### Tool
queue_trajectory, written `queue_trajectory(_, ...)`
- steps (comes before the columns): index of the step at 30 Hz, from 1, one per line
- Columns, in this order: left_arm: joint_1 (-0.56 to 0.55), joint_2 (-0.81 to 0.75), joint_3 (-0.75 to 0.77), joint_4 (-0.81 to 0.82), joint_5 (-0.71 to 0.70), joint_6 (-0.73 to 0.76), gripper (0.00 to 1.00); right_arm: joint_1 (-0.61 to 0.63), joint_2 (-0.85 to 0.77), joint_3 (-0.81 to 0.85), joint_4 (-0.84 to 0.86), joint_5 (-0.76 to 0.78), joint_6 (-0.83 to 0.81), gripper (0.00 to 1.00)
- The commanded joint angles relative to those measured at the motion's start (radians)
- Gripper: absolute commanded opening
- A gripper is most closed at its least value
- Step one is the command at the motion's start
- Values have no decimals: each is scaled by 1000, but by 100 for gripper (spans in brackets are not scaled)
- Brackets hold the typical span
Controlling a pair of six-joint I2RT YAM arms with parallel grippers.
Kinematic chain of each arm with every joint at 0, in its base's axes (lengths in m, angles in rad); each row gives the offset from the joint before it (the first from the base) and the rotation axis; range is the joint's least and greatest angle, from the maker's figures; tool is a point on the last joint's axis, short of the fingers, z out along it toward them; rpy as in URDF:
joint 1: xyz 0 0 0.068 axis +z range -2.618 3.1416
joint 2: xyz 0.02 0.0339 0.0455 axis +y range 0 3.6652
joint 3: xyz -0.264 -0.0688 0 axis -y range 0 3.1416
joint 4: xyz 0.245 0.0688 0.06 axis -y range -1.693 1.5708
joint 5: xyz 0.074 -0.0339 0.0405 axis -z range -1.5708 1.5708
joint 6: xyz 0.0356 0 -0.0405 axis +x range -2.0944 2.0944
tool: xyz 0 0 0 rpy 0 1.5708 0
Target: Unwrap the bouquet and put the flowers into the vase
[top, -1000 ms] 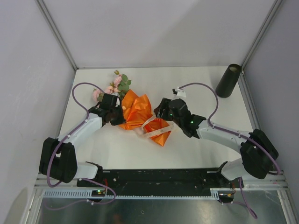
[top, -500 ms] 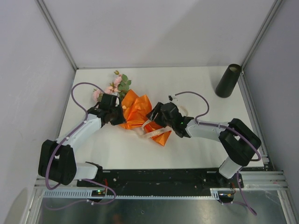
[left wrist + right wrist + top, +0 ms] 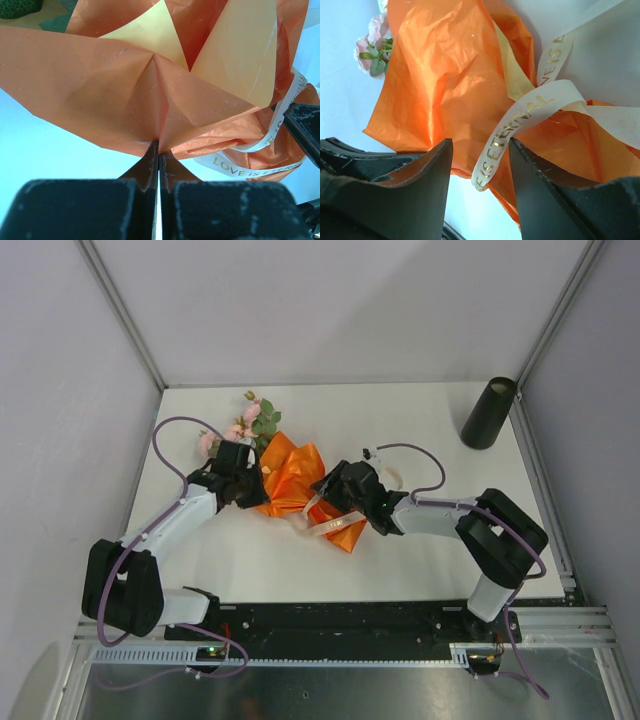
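Note:
The bouquet [image 3: 295, 480] lies mid-table, its orange-yellow paper [image 3: 125, 85] spread out and its cream ribbon [image 3: 520, 120] loose across it. Pink flowers [image 3: 250, 420] with green leaves stick out at its far left end, and show again in the right wrist view as flowers [image 3: 370, 47]. My left gripper [image 3: 159, 146] is shut on a fold at the paper's edge, at the bouquet's left side [image 3: 258, 485]. My right gripper [image 3: 480, 142] is open at the bouquet's right side [image 3: 325, 490], a ribbon loop hanging between its fingers without being pinched. The black vase [image 3: 489, 412] stands upright at the far right.
Grey walls with metal corner posts [image 3: 120, 310] close in the white table [image 3: 400, 420] on three sides. The vase stands close to the right wall. A black rail [image 3: 330, 625] runs along the near edge by the arm bases.
My right gripper has slid left onto the bouquet, its arm folding inward, and now straddles the ribbon. The left arm and the paper it holds have stayed put.

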Motion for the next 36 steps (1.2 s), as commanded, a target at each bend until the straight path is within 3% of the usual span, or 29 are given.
queue_trajectory(1,5,-23,-8,10,21,16,0,-9,33,15,28,26,43,51)
queue_trajectory(5,5,-22,-6,9,22,16,0,-27,43,15,58,8,37,33)
queue_trajectory(8,5,-23,-7,8,17,16,0,-39,33,15,65,14,25,10)
queue_trajectory(10,5,-23,-9,7,7,16,0,-46,17,15,74,16,4,2)
queue_trajectory(19,26,-2,7,-35,-58,24,0,-92,-154,14,97,-14,-150,0)
queue_trajectory(36,62,45,55,-73,-125,42,0,-262,-608,4,-262,113,-446,0)
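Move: A curved length of the ribbon lies almost between the right hand's open fingers, about 1 cm ahead, 1 cm right and 2 cm below. The main orange wrapping is some 6 cm ahead and 9 cm left, its lower flap 8 cm back and 4 cm right, both about 5 cm lower; the roses are 17 cm ahead, 20 cm left. From the left hand, already pinching the paper, the ribbon is some 14 cm right, 2 cm ahead and 1 cm lower. The right fingers shut on the ribbon as the hand dips and eases forward a little, then keep it pinched and haul it up about 20 cm and 12 cm to the right, away from the wrapping, the fingers tilting up some 25 degrees. The left hand keeps its pinch on the paper and draws it roughly 3.5 cm left, sinking slightly. ##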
